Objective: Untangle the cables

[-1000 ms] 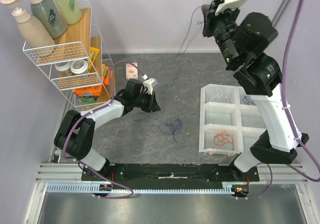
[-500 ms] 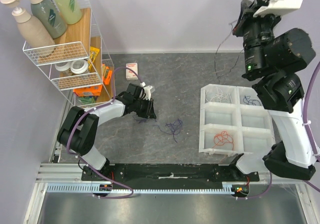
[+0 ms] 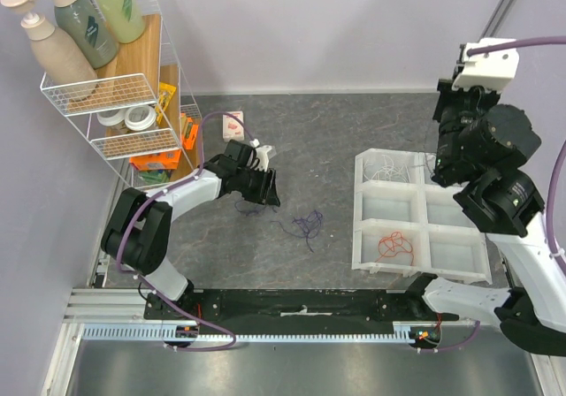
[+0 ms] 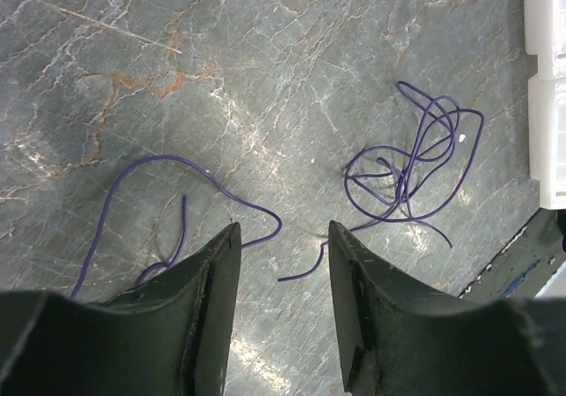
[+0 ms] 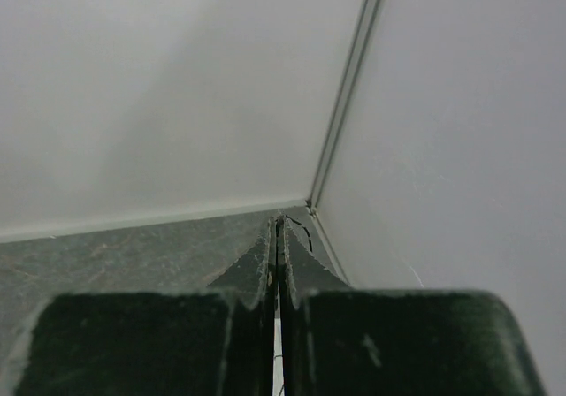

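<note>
A tangle of purple cables (image 3: 307,224) (image 4: 411,162) lies mid-table. A loose purple strand (image 4: 159,193) rests on the table just ahead of my left gripper (image 3: 268,193) (image 4: 283,228), which is open and low over the table with nothing between its jaws. My right gripper (image 3: 439,153) (image 5: 281,221) hangs over the back of the white compartment tray (image 3: 420,203), shut on a thin dark cable (image 5: 301,228) that curls out at its tips. In the tray lie an orange cable (image 3: 395,246), a white one (image 3: 389,168) and a dark blue one (image 3: 439,179).
A wire shelf (image 3: 106,87) with pump bottles and small items stands at the back left. A small white and red box (image 3: 233,126) lies behind the left arm. Walls close off the back and both sides.
My left gripper has opened, leaving the purple strand on the table. The right arm has swung right and come down over the tray, still shut on the thin dark cable.
</note>
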`<state>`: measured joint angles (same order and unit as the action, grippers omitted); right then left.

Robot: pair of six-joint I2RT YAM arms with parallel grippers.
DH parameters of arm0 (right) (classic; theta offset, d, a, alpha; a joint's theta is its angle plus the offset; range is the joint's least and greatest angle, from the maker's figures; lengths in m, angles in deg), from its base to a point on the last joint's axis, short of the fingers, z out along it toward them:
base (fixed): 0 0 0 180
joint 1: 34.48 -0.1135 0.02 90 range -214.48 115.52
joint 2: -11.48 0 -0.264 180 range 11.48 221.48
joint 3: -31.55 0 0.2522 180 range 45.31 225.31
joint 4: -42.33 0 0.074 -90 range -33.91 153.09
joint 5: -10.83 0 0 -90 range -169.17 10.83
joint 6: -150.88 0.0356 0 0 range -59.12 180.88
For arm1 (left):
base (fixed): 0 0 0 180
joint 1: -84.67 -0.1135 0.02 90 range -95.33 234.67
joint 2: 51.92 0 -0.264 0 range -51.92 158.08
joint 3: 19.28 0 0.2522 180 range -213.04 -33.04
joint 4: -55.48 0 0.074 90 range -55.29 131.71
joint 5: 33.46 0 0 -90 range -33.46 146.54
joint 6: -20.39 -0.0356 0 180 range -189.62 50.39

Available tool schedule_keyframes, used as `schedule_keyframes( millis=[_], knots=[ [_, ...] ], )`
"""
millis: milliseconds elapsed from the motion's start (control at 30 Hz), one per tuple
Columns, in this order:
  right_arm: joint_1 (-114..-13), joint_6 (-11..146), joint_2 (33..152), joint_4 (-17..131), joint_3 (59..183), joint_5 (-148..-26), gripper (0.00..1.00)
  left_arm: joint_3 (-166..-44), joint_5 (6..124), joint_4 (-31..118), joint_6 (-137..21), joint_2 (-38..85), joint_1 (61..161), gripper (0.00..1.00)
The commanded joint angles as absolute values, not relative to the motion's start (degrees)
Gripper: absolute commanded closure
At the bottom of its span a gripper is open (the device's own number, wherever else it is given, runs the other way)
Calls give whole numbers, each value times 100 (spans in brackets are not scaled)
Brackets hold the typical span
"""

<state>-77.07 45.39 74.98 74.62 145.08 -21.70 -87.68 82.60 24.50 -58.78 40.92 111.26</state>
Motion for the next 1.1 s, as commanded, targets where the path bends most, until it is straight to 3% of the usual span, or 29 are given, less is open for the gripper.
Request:
schedule_keyframes(
  millis=[0, 733, 1067],
  knots=[
    [-7693, 4900, 7090, 7639, 13779, -1765, 100, -9044, 8440, 2326, -6179, 3852, 11095, 48],
    [-7509, 7247, 6457, 8949, 11555, -2204, 100, -9035, 8580, 2220, -6223, 3931, 11095, 48],
    [-7016, 7291, 6324, 9125, 11185, -2345, 100, -9009, 8536, 2115, -6267, 3896, 11095, 49]
  ],
)
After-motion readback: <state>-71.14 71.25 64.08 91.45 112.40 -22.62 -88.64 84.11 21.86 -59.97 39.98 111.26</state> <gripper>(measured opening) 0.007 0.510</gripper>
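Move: The right gripper, shut on the dark cable, is high over the white tray, whose middle lies some 53 cm below, about 1 cm back and 2 cm to the right. In the tray, the white cable sits about 12 cm ahead and 7 cm left of the gripper, the blue one 11 cm ahead and 7 cm right, and the orange one 11 cm back and 4 cm left. From the left gripper, the tray's middle is about 37 cm right, 2 cm back and 4 cm down. Lower the right gripper almost straight down towards the white tray, about 21 cm, keeping its fingers shut on the dark cable. Tip the fingers down some 20 degrees on the way, from pointing slightly up to slightly below level, and ease a couple of centimetres right as the descent slows. ##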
